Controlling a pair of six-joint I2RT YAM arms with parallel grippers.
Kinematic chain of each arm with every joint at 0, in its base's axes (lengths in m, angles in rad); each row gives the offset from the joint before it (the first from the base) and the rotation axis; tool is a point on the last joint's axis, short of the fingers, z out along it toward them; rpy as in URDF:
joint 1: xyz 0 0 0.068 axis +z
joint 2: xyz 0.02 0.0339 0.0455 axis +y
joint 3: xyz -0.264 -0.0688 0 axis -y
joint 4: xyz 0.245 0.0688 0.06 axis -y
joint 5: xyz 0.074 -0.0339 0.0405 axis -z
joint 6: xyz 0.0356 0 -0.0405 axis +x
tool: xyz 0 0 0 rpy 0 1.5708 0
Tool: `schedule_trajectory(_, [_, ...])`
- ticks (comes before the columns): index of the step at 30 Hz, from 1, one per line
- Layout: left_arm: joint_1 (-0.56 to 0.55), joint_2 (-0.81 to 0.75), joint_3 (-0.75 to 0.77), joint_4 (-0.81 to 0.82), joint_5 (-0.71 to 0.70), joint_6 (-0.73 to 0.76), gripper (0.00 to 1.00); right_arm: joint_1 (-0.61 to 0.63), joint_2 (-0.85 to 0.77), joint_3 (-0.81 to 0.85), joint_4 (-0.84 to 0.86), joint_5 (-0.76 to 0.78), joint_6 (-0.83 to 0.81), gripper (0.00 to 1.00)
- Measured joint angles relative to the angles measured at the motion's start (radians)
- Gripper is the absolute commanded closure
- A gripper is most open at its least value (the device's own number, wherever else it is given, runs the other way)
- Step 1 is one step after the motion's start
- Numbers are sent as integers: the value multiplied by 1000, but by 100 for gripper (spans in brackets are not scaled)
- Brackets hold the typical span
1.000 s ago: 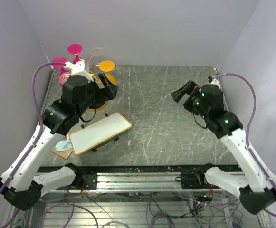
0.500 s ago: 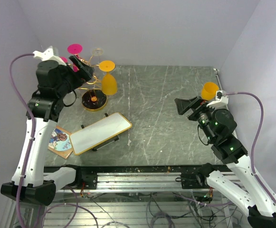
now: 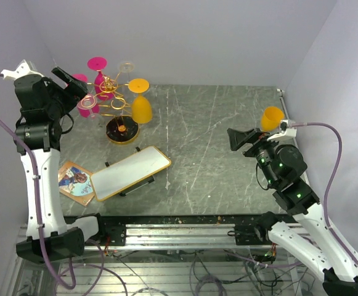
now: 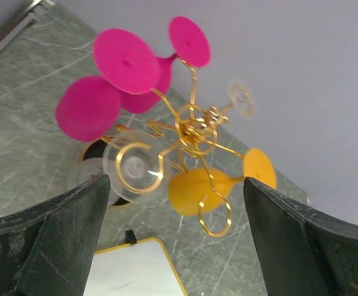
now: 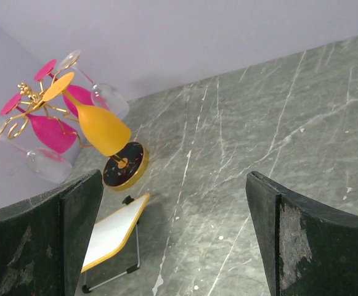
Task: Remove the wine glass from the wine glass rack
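Observation:
The gold wine glass rack [image 3: 113, 102] stands on its round black base [image 3: 122, 131] at the back left. Pink [image 3: 97, 63], clear [image 3: 87, 105] and orange [image 3: 142, 108] wine glasses hang upside down from its arms. My left gripper [image 3: 68, 84] is raised left of the rack, open and apart from it. In the left wrist view the left gripper [image 4: 174, 213] frames the rack [image 4: 194, 126], a clear glass [image 4: 132, 166] and the orange glass [image 4: 194, 191]. My right gripper [image 3: 241, 139] hovers open at the right, empty; its view, past the right gripper [image 5: 174, 213], shows the rack [image 5: 37, 98] far off.
A yellow-framed whiteboard [image 3: 129, 172] on a small stand lies in front of the rack, with a picture card [image 3: 75, 180] to its left. Another orange glass [image 3: 271, 117] stands at the right, behind my right gripper. Walls close in on the left, back and right.
My left arm has pulled back from the rack, up and to the left. My right arm has drawn back toward the near edge, uncovering the orange glass at the right. Both grippers stay open.

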Motion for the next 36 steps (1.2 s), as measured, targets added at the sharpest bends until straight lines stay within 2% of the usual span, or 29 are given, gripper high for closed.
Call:
schedule_trajectory(3, [58,34,-4,-5,29,-1,8,7,-13,-8,6,13,-9,0])
schedule_trajectory(8, [151,74,-90,24,157,-23,23,17,-27,-15,22,29,-21,0])
schedule_trajectory(12, [175,101,-158,43,234,-30,25,21,-28,-16,24,39,-24,0])
schedule_trajectory(18, [175,109,-172,74,275,-29,32,23,-28,-22,30,42,-27,0])
schedule_trajectory(36, [177,147,-183,105,291,3,45,24,-27,-32,41,43,-31,0])
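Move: The near clear glass hangs upside down on the rack; its foot lies about 5 cm ahead of the left hand, 1 cm right and 9 cm below. At about the foot's height, the nearest pink foot is some 7 cm farther out and 4 cm left of it, the gold hub 6 cm farther out and 7 cm right of it, and the yellow foot 5 cm farther out and 16 cm right of it. From the right hand, the clear foot is about 50 cm left, 12 cm ahead, roughly level. The clear glass's foot is what the left hand comes down to: it sinks about 10 cm, mostly early on, easing some 4 cm forward and slightly left, then slows right beside the foot. The wrist tips down by about 10 degrees and its left side dips as much, while the wide-open fingers narrow to a little over half, one above the other. Whether they touch the foot can't be seen. ##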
